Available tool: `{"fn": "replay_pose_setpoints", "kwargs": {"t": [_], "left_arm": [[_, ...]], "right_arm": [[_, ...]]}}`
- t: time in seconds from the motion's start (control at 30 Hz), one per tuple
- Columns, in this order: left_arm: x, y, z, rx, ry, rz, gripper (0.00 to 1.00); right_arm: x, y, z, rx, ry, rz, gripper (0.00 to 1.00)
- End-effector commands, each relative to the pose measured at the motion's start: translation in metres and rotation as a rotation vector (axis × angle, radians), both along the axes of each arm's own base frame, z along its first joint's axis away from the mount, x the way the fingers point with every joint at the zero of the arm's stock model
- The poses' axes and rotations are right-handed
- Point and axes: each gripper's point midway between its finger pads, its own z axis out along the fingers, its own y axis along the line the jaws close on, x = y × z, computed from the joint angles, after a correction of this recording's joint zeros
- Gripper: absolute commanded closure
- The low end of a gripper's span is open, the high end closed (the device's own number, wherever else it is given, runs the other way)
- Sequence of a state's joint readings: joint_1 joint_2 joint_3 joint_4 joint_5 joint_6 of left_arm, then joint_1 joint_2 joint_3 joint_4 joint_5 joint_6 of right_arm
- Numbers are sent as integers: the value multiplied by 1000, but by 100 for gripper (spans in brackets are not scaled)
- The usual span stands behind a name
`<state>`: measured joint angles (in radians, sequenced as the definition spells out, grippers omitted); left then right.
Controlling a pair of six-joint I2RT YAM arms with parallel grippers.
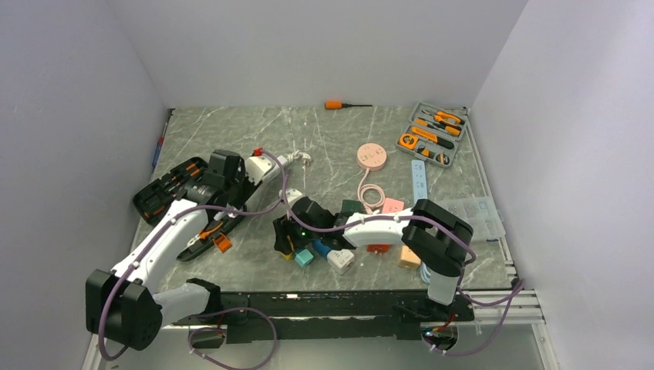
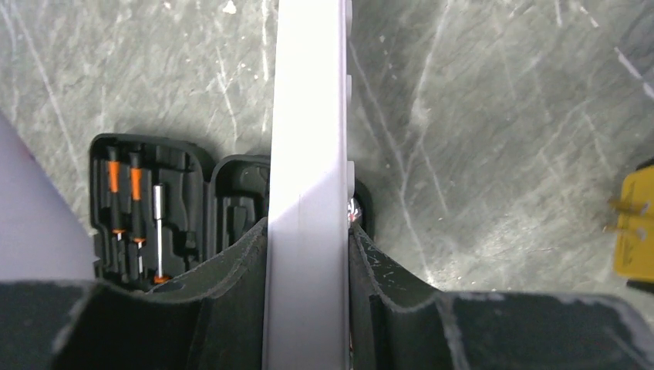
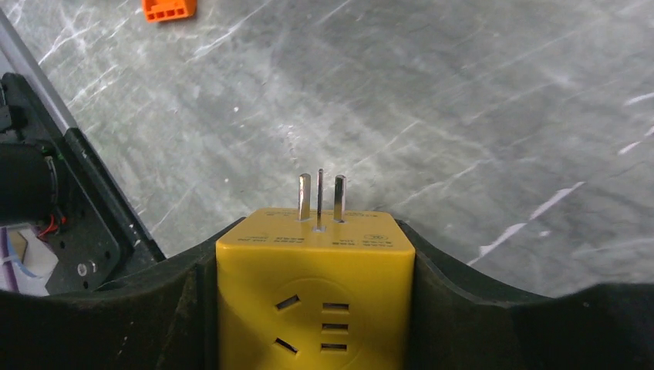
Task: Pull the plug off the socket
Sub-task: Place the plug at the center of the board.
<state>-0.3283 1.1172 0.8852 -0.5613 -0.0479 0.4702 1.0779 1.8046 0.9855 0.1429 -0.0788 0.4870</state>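
My left gripper (image 2: 308,227) is shut on a white power strip (image 2: 308,116), the socket, which runs lengthwise between its fingers. In the top view the strip (image 1: 266,166) sits at the left gripper (image 1: 231,176), left of centre. My right gripper (image 3: 312,231) is shut on a yellow cube plug (image 3: 312,293). Its three metal prongs (image 3: 320,196) are bare and point away over the table. The plug also shows at the right edge of the left wrist view (image 2: 636,231), apart from the strip. In the top view the right gripper (image 1: 291,231) is near the table's middle.
An open black tool case (image 1: 166,193) lies under the left arm. Several coloured cube adapters (image 1: 305,257) lie near the front middle. A pink round charger (image 1: 371,156), a grey tool tray (image 1: 436,132) and an orange screwdriver (image 1: 339,104) lie at the back.
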Motion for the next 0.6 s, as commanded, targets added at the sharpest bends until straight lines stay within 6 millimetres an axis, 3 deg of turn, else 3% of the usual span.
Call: {"fn": "replay_pose_setpoints", "kwargs": {"t": [0.0, 0.1, 0.37, 0.47, 0.57], "left_arm": [[22, -28, 21, -117, -43, -36, 100], [29, -36, 15, -128, -25, -49, 100], [54, -55, -18, -139, 87, -59, 100], [60, -65, -25, -163, 128, -61, 97], [65, -71, -32, -178, 165, -58, 88]], "right_arm": [[-16, 7, -9, -8, -5, 6, 58], [-19, 4, -18, -22, -2, 1, 42], [-25, -1, -18, -69, -33, 26, 4], [-21, -8, -10, -80, -62, -4, 0], [-19, -19, 10, -77, -90, -26, 0]]}}
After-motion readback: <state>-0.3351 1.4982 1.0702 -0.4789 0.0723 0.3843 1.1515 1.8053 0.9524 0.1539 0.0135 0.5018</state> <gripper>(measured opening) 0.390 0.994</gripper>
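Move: The right hand already grips the yellow plug; the table spot where it gets released is about 2 cm back and 3 cm below. The teal plug sits some 4 cm back and 4 cm to the right, the blue plug about 1 cm back and 10 cm right. From the left hand, which holds the white power strip high, the yellow plug is roughly 12 cm back, 13 cm right and 10 cm lower; the black tool case lies about 16 cm left and 3 cm back. The right fingers let go of the yellow plug, spreading wide after the hand has drawn back about 2 cm towards the base and sunk a centimetre or so; the hand then stays around it. Meanwhile the left hand keeps its grip on the power strip and carries it forward, right and down, some 8 cm in all and gathering speed, tipping down slightly over the clear table. ##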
